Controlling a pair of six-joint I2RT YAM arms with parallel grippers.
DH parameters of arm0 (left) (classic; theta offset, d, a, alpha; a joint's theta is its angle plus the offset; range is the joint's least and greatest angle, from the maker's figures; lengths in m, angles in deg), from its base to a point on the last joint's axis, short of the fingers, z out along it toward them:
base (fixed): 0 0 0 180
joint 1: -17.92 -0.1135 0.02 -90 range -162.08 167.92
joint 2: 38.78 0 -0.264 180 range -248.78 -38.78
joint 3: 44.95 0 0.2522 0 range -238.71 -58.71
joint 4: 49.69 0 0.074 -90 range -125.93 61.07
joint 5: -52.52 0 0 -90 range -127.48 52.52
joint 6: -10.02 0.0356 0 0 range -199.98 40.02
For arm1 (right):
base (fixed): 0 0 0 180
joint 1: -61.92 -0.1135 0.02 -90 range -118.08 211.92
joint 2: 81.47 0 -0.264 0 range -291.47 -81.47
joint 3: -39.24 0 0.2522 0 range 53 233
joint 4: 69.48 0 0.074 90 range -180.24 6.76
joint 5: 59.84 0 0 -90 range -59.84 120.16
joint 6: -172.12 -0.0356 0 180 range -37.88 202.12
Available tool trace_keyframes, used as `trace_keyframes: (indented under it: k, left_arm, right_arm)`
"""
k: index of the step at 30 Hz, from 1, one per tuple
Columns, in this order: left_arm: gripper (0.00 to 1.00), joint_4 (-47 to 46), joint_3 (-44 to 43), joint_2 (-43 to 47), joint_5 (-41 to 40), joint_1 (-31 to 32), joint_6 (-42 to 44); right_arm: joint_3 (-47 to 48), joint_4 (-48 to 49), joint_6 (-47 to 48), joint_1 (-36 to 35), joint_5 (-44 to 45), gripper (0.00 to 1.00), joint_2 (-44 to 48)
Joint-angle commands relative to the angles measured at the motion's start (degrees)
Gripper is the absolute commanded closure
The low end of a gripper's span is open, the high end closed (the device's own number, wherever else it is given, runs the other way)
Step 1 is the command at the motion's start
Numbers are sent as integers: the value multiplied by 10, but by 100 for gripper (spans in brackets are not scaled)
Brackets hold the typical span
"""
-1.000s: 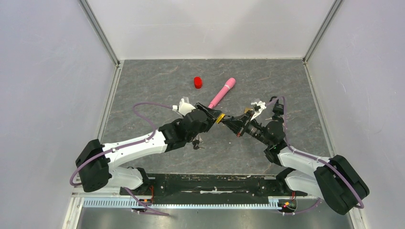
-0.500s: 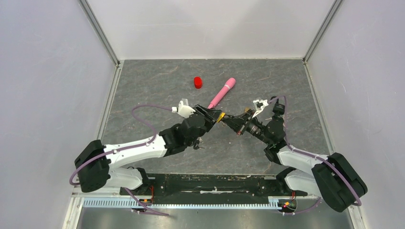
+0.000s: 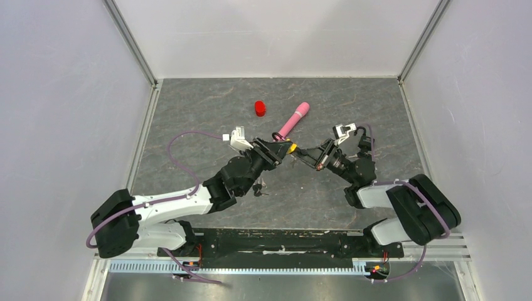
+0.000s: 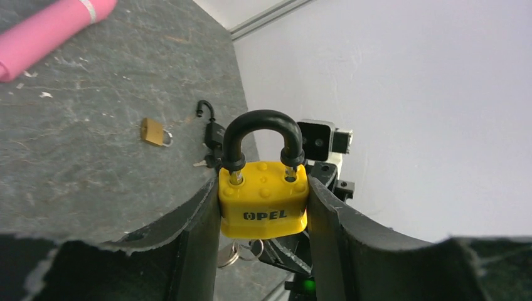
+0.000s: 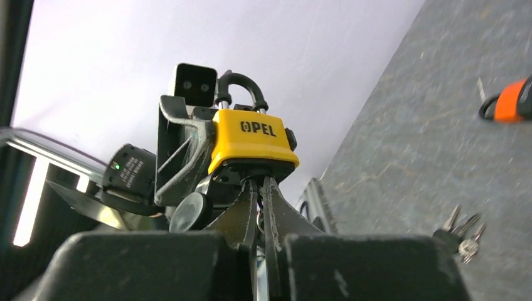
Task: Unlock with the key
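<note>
A yellow padlock marked OPEL, with a black shackle arching up, is clamped by its sides in my left gripper. From above, the padlock sits where both arms meet over the table's middle. My right gripper is shut under the padlock, its tips against the underside. The key is pinched between them and almost wholly hidden. A key ring with a spare key dangles below the lock. I cannot tell whether the shackle is released.
A pink cylinder and a red cap lie farther back. A small brass padlock and a black one rest on the table. An orange padlock and a key bunch lie to the left.
Both arms have risen a little, carrying padlock and key almost straight up. The right wrist has rolled and its elbow has folded in. Both grips are unchanged.
</note>
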Motion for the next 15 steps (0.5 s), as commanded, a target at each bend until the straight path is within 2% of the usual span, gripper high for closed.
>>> trace_keyframes:
  k: [1, 3, 6, 9, 11, 15]
  left_arm:
    - [98, -160, -5, 35, 140, 19, 47]
    - [98, -132, -4, 51, 147, 2, 50]
    - [98, -30, -15, 76, 138, -28, 48]
    - [98, 126, -52, 90, 113, -51, 43]
    - [98, 211, -75, 91, 97, -63, 26]
    - [98, 273, -90, 85, 98, -82, -25]
  right_arm:
    - [23, 209, -109, 3, 3, 100, -49]
    - [16, 199, -95, 5, 2, 99, -43]
    - [5, 167, -57, 10, -11, 82, -24]
    - [-6, 129, -5, 13, -22, 64, 5]
    - [-13, 78, 49, 12, -27, 55, 31]
    - [-20, -54, 184, 9, -23, 46, 91]
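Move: The left hand already holds the yellow padlock just at its fingertips. The right fingers are still shut on the key in its underside, so the key lies about 4 cm right of the left hand, 1 cm back and 2 cm lower. From the right hand the padlock's middle is roughly 2 cm ahead, 3 cm left and 1 cm up. Down on the table, some 24 cm below the left hand, the pink microphone lies about 30 cm ahead and 2 cm right, the brass padlock 21 cm ahead and 14 cm right. The right fingers let go of the key, opening to about half after both hands dip together by about 1 cm; the right hand then eases back and up about a centimetre. Keeping its grip on the yellow padlock, the left hand carries it some 3 cm to the left, away from the right fingers, coming back up and rolling slightly so its left side rises. ##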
